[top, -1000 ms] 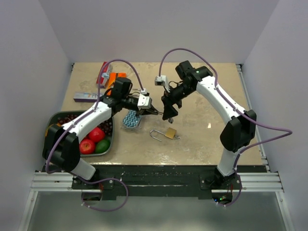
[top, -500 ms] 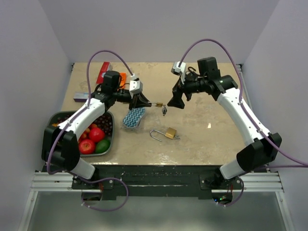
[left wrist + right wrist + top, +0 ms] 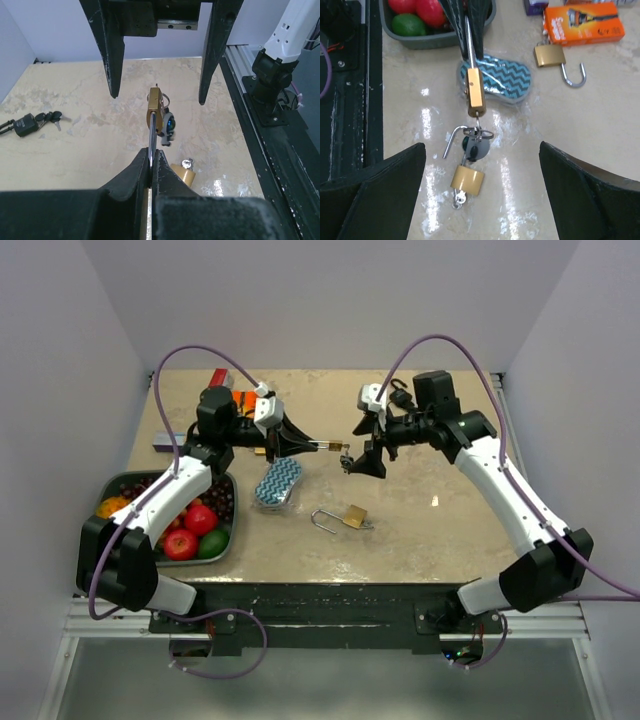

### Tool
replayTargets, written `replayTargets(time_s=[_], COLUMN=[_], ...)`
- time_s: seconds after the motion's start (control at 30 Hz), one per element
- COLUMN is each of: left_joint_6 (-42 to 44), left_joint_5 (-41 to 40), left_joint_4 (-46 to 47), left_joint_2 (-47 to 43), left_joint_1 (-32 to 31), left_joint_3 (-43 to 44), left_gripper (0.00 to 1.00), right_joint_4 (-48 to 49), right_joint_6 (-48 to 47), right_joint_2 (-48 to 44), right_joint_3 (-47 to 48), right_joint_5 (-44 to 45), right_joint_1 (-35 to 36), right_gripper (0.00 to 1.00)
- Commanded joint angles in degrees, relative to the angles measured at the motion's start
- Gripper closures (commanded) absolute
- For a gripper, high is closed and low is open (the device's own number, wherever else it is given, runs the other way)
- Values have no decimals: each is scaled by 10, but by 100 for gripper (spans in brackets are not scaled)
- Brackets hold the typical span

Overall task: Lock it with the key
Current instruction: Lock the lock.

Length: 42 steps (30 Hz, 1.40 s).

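Observation:
My left gripper [image 3: 151,152] is shut on the steel shackle of a brass padlock [image 3: 154,107], holding it out level above the table [image 3: 430,530]. A key [image 3: 477,121] sits in the padlock's [image 3: 476,95] keyhole, with a ring and a dark-headed key [image 3: 475,148] dangling from it. My right gripper [image 3: 482,146] is open wide and faces the padlock's [image 3: 334,448] key end, its fingers [image 3: 112,55] flanking the padlock without touching. In the top view my left gripper [image 3: 300,445] and my right gripper [image 3: 360,456] face each other across a small gap.
A second brass padlock [image 3: 353,516] with an open shackle and its own key lies on the table below. A blue chevron pouch [image 3: 277,483], a third padlock [image 3: 550,55], an orange box [image 3: 582,22] and a grey fruit tray [image 3: 226,540] sit to the left. A black padlock [image 3: 24,124] lies farther off.
My left gripper carried the padlock up and back from the table's middle. My right gripper opened wide, rose, and now faces the key end.

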Motion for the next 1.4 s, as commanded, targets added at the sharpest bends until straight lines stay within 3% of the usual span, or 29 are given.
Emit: replayTargets(time_s=[0.0,0.27,0.7,1.07,1.27,1.3,1.37], left_joint_6=[-59,-101,-83,-83,-84,-83,-84], left_joint_5=[14,7,-3,-7,-11,-11,-13], left_joint_4=[106,133,111,111,109,110,111], left_joint_2=[-15,-15,-23,-21,-20,-20,-18], left_joint_1=[1,-3,-10,-12,-16,-18,-24], left_joint_3=[-4,-5,-13,-12,-12,-12,-11], left_gripper=[100,100,100,100,100,100,100], right_joint_4=[60,65,87,69,67,67,60], right_joint_6=[-13,-24,22,6,4,4,-7], right_joint_2=[-18,-5,9,12,16,17,21], right_joint_3=[13,24,48,50,53,54,57], right_joint_5=[-41,-28,-26,-9,-6,-8,-5], right_joint_1=[3,18,36,51,58,59,61], right_gripper=[5,27,39,59,80,95,100])
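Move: The brass body of the held padlock, key in its underside, sits some 4 cm to the right hand's left, level fore and aft and about 1 cm higher. Its dangling keys hang roughly 3 cm left, 2 cm back and 4 cm down. Far below, by about 24 cm, lie a loose padlock 5 cm back and straight in line sideways, and the blue brush pack 19 cm left and 4 cm ahead. For the left hand, gripping the shackle, the body is about 4 cm to the right, level in height and straight across. Leftward and slightly upward, the right hand first lifts, then eases about 4 cm left towards the padlock body, tilting only some 5 degrees. Its wide-open fingers close steadily as it goes until they pinch the body from both sides. The left hand keeps the shackle gripped, rising only about 1 cm and otherwise holding nearly still. ##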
